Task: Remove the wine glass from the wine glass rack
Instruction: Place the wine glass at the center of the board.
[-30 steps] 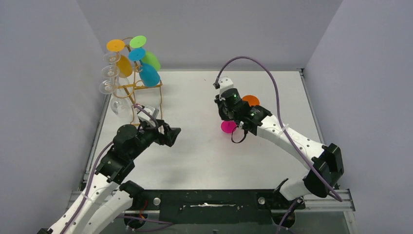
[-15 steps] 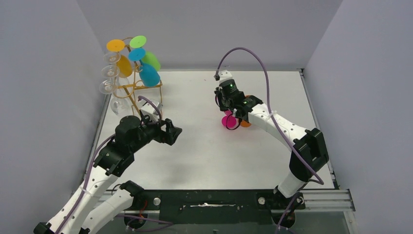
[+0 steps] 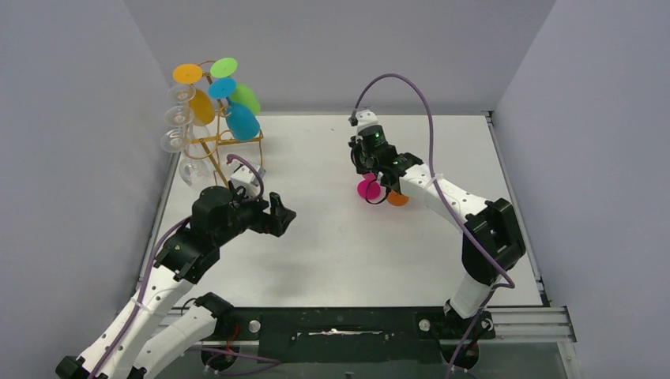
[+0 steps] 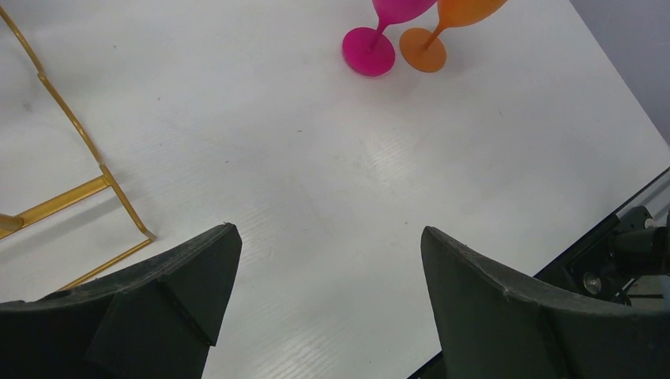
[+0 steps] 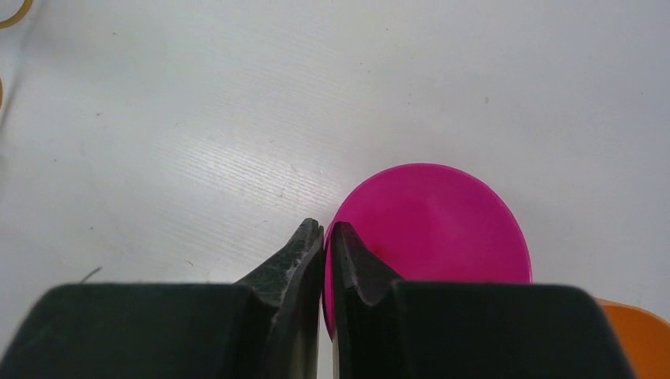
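The gold wire wine glass rack (image 3: 209, 142) stands at the table's back left, and a corner of its base (image 4: 63, 199) shows in the left wrist view. Orange (image 3: 195, 93), green (image 3: 245, 96), blue (image 3: 242, 121) and clear (image 3: 177, 128) wine glasses hang on it. A pink wine glass (image 3: 367, 189) stands upright on the table mid-right, its foot (image 4: 368, 52) down. My right gripper (image 3: 370, 175) (image 5: 325, 226) is shut on its rim (image 5: 430, 225) from above. My left gripper (image 3: 280, 214) (image 4: 328, 229) hangs open over bare table, right of the rack.
An orange wine glass (image 3: 397, 198) (image 4: 423, 50) stands on the table right beside the pink one. Grey walls close in the table on the left, back and right. The table's near edge and a black rail (image 4: 624, 253) lie close to the left gripper.
The right gripper has carried the pink glass a little toward the back, next to the orange glass. The left arm has turned slightly, still open.
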Controlling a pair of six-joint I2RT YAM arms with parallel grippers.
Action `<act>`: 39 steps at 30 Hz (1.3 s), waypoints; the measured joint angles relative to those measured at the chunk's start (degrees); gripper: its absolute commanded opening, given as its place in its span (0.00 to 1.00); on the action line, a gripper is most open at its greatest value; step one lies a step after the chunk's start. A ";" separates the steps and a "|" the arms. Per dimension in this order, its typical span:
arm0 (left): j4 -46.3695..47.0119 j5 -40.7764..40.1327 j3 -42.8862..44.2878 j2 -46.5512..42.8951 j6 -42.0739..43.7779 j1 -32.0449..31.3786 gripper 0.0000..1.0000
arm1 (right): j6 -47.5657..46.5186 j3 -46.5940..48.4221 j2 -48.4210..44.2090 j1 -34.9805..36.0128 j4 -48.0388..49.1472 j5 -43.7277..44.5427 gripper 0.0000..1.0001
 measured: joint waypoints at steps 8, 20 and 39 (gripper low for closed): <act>-0.37 -1.64 0.00 -0.79 -1.25 0.00 0.85 | -0.48 -1.18 0.90 -0.02 1.38 0.26 0.16; -1.38 -1.84 0.00 0.04 -1.36 0.00 0.85 | -0.90 -1.16 0.90 -0.02 0.28 0.11 0.23; -1.75 0.72 6.40 11.28 -3.93 0.09 0.86 | 2.01 -3.85 -8.83 -0.02 -0.46 -1.22 0.79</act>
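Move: The pink wine glass hangs by its rim's left edge from the right fingers, upright; its middle lies some 4 cm to their right, 1 cm ahead and 8 cm below, right over the spot it is taken to. The orange glass stands about 8 cm right of the pink glass and 3 cm nearer the base; the rack's middle is roughly 34 cm left of the right hand, 4 cm ahead. From the left hand the pink glass is about 19 cm ahead, 20 cm right, 15 cm lower. The pink glass is lowered about a centimetre onto the board by the right hand, whose fingers then open slowly, letting go of the rim; after easing slightly further down, they spread wide and the hand rises some 5 cm, drawing back a little. Late on, the empty, open left hand drifts forward and right, towards the glasses, tipping slightly down. ##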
